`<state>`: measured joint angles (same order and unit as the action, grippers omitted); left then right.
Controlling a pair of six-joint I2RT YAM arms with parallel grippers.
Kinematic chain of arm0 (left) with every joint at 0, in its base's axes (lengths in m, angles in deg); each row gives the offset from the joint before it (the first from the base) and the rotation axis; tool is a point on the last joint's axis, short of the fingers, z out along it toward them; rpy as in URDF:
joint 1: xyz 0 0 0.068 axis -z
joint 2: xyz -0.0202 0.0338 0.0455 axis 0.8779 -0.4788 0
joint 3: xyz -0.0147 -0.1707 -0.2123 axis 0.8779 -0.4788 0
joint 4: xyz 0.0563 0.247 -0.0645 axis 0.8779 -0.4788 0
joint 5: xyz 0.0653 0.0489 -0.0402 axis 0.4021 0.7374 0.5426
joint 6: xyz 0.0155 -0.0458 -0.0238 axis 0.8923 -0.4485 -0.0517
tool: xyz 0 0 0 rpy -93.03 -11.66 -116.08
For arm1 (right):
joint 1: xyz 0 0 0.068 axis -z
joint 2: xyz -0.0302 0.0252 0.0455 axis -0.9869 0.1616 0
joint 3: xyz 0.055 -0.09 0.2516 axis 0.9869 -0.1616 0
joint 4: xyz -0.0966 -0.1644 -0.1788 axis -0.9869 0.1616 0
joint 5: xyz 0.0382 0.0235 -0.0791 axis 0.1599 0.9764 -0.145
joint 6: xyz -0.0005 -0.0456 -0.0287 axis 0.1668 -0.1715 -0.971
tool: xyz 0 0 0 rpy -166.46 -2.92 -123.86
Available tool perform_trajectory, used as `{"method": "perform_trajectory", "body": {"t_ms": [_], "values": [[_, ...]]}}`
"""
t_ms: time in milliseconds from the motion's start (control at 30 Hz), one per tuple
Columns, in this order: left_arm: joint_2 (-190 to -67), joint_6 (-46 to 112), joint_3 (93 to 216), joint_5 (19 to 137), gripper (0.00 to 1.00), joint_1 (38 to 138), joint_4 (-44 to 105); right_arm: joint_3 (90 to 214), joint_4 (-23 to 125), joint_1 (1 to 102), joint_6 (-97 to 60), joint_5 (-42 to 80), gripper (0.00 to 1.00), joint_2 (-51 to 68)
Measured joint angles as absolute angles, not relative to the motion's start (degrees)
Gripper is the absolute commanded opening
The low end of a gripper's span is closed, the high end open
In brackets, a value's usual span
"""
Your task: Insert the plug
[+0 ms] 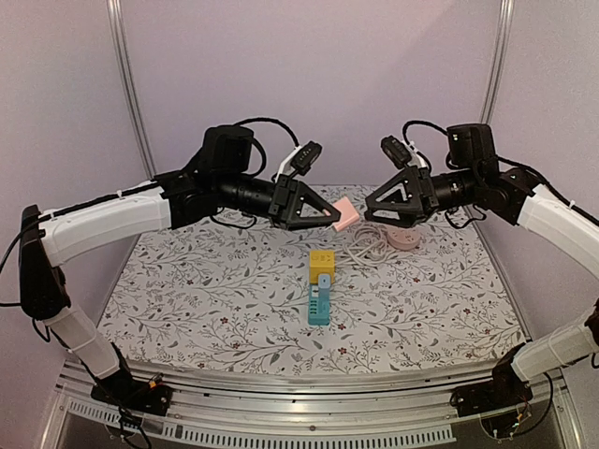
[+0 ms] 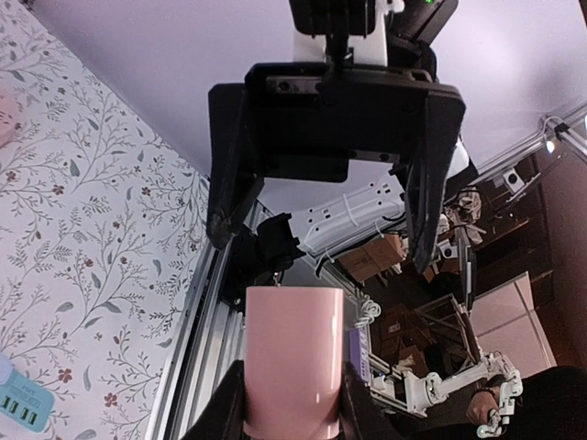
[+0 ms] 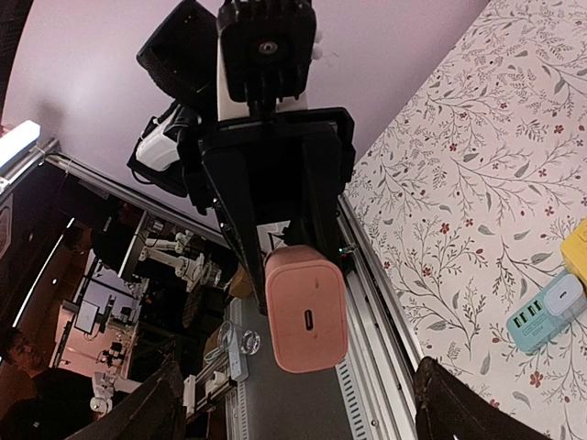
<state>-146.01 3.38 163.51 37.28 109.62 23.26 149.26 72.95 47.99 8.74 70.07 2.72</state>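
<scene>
My left gripper (image 1: 335,215) is shut on a pink charger plug (image 1: 346,214) and holds it in the air above the far middle of the table. In the left wrist view the plug (image 2: 293,362) stands between my fingers (image 2: 362,412). My right gripper (image 1: 369,203) is open and empty, facing the plug from the right, a short gap away. In the right wrist view the plug (image 3: 305,310) shows its end with a small port, between my wide-open fingers (image 3: 463,403). A teal power strip (image 1: 319,305) lies on the table below, next to a yellow block (image 1: 322,263).
A pink round unit (image 1: 405,239) with a coiled white cable (image 1: 367,245) lies at the back right. The floral mat (image 1: 206,299) covers the table. A metal rail (image 1: 309,379) runs along the near edge. The power strip also shows in the right wrist view (image 3: 543,314).
</scene>
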Motion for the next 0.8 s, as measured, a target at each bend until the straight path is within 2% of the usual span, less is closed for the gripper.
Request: {"method": "perform_trajectory", "body": {"t_ms": [367, 700, 800], "values": [[-147.26, 1.37, 163.51, 33.30, 0.00, 110.37, 24.92, 150.11, 73.46, 46.48, 6.83, 74.77, 0.66, 4.80], [-149.83, 0.56, 163.84, 31.44, 0.00, 111.24, 25.35, 152.78, 77.33, 46.29, 3.73, 75.71, 0.42, 7.64], [-150.64, 0.60, 164.62, 31.51, 0.00, 111.39, 25.22, 153.04, 79.21, 46.07, 2.62, 75.84, 0.39, 8.69]]}}
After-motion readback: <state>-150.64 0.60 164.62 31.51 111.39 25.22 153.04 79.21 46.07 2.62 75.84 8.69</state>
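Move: My left hand still holds the pink plug, whose middle sticks out about 3 cm to the right of it. From my right hand the plug is some 5 cm to the left, about 1 cm back and 1 cm lower. My open right fingers are roughly 8 cm to the right of my left hand and 1 cm farther forward. From my left hand, the yellow adapter is about 14 cm ahead and the teal power strip 1 cm ahead, both level sideways and some 34 cm below. I bring my two hands together in mid-air for a handover, my left carrying the pink plug right while my right reaches left to it, about 2 cm each. Both also drift back 1 to 2 cm and then sink nearly 2 cm. Meanwhile I close my right fingers to about half their earlier gap, around the plug's free end; my left fingers keep their grip. ##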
